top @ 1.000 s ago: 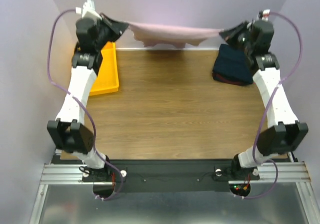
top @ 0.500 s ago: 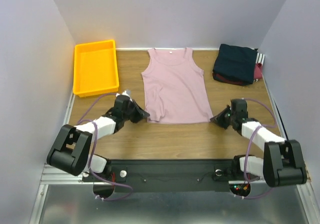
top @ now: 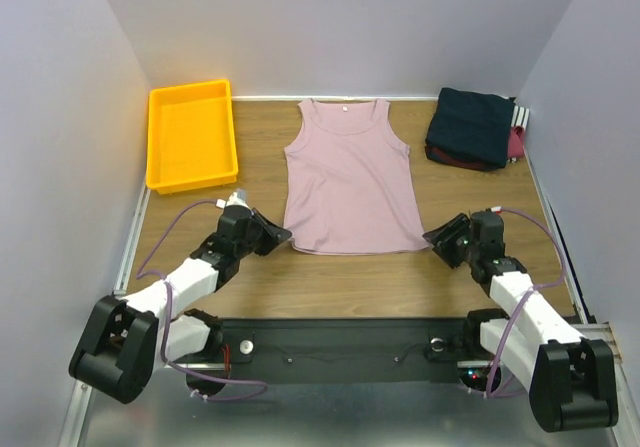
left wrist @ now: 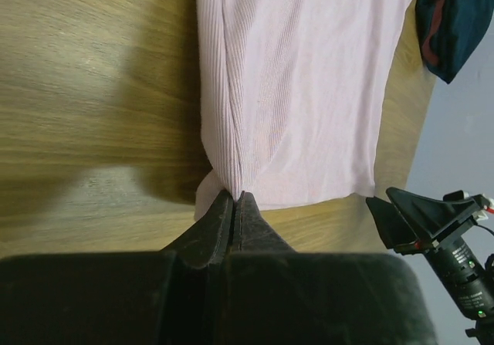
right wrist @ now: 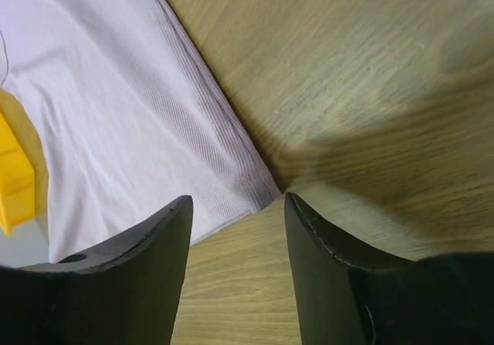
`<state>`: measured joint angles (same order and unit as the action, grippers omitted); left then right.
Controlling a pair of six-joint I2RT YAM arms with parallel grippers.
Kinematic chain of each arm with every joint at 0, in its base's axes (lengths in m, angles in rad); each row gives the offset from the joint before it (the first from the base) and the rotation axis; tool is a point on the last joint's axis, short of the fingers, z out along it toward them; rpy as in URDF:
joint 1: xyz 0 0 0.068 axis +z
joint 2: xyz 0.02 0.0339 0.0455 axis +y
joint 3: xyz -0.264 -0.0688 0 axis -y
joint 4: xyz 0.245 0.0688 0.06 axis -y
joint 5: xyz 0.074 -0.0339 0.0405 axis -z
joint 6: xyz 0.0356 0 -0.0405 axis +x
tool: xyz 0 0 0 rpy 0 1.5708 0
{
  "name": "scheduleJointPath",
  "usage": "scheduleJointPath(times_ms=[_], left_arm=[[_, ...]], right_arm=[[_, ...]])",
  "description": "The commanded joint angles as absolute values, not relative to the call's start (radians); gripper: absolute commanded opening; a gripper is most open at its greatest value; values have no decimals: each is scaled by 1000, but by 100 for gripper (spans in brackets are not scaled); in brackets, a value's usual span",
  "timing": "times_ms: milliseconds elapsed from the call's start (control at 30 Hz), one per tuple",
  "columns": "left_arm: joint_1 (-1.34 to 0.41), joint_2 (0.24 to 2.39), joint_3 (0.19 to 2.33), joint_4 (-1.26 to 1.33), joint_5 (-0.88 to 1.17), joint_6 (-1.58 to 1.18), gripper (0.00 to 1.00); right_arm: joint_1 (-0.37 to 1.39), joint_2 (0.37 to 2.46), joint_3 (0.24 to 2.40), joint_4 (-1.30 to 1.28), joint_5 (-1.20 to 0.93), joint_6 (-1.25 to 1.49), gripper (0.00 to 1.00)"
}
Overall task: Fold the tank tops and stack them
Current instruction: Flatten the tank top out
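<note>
A dusty pink tank top (top: 350,179) lies flat on the wooden table, neck toward the back wall. My left gripper (top: 283,237) is shut on its near left hem corner (left wrist: 231,183), the cloth bunched between the pads. My right gripper (top: 432,239) stands open at the near right hem corner (right wrist: 262,194), with the corner between its fingers (right wrist: 162,237). Folded dark navy and maroon tank tops (top: 476,127) are stacked at the back right.
A yellow plastic tray (top: 190,132) sits at the back left. In the left wrist view the right gripper (left wrist: 421,218) shows past the hem, and the folded stack (left wrist: 455,17) lies beyond. Grey walls close in three sides.
Both arms came down from holding the pink top stretched in the air and laid it flat. The right gripper has opened and let go of its corner; the left stays shut.
</note>
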<state>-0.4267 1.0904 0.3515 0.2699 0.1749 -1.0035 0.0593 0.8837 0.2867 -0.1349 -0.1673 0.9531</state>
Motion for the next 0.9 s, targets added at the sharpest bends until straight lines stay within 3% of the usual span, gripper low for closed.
scheduleJointPath(times_ms=[0,167,600,700,733,800,867], left_arm=[[-433,1052,348,193,117,-994,0],[-433,1077,342,160,112,-986,0],[-433,1147,357,138,80,-976,0],[-433,1160,359,138,83,-968,0],[-433,1161,359,137,84,-966,0],[-433,1160,360,129,84,-957,0],[-433,1158,359,118,84,-950,0]], right_arm=[[55,900,351,-178,-86,899,56],[55,936,353,-175,-98,865,42],[55,1019,356,-94,-143,802,41],[54,1042,353,-80,-140,807,21],[55,1046,360,-83,-121,807,9],[54,1046,370,-89,-98,801,1],[54,1039,400,-135,-49,789,0]])
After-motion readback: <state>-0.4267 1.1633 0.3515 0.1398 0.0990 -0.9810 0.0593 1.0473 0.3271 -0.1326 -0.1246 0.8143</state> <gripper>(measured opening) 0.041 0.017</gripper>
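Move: The left hand already holds the tank top's left hem corner, and the table spot meant for it lies some 5 cm below, 2 cm to the left and 1 cm back; the yellow tray is about 24 cm ahead and 22 cm left. The right hand, open, has the right hem corner roughly 3 cm below and 1 cm right, level fore-and-aft, and the dark folded stack about 26 cm ahead and 8 cm right, nearly at its height. The left hand keeps its pinch on the left hem corner and lowers it about 5 cm to the table, drawing it some 2 cm left and slightly back, away from the other corner, while the fingers tip steeper by roughly 10 degrees. The right hand sinks about 3 cm onto the right hem corner, drifting a little right with a slight roll, and shuts its half-open fingers at that corner late on. ##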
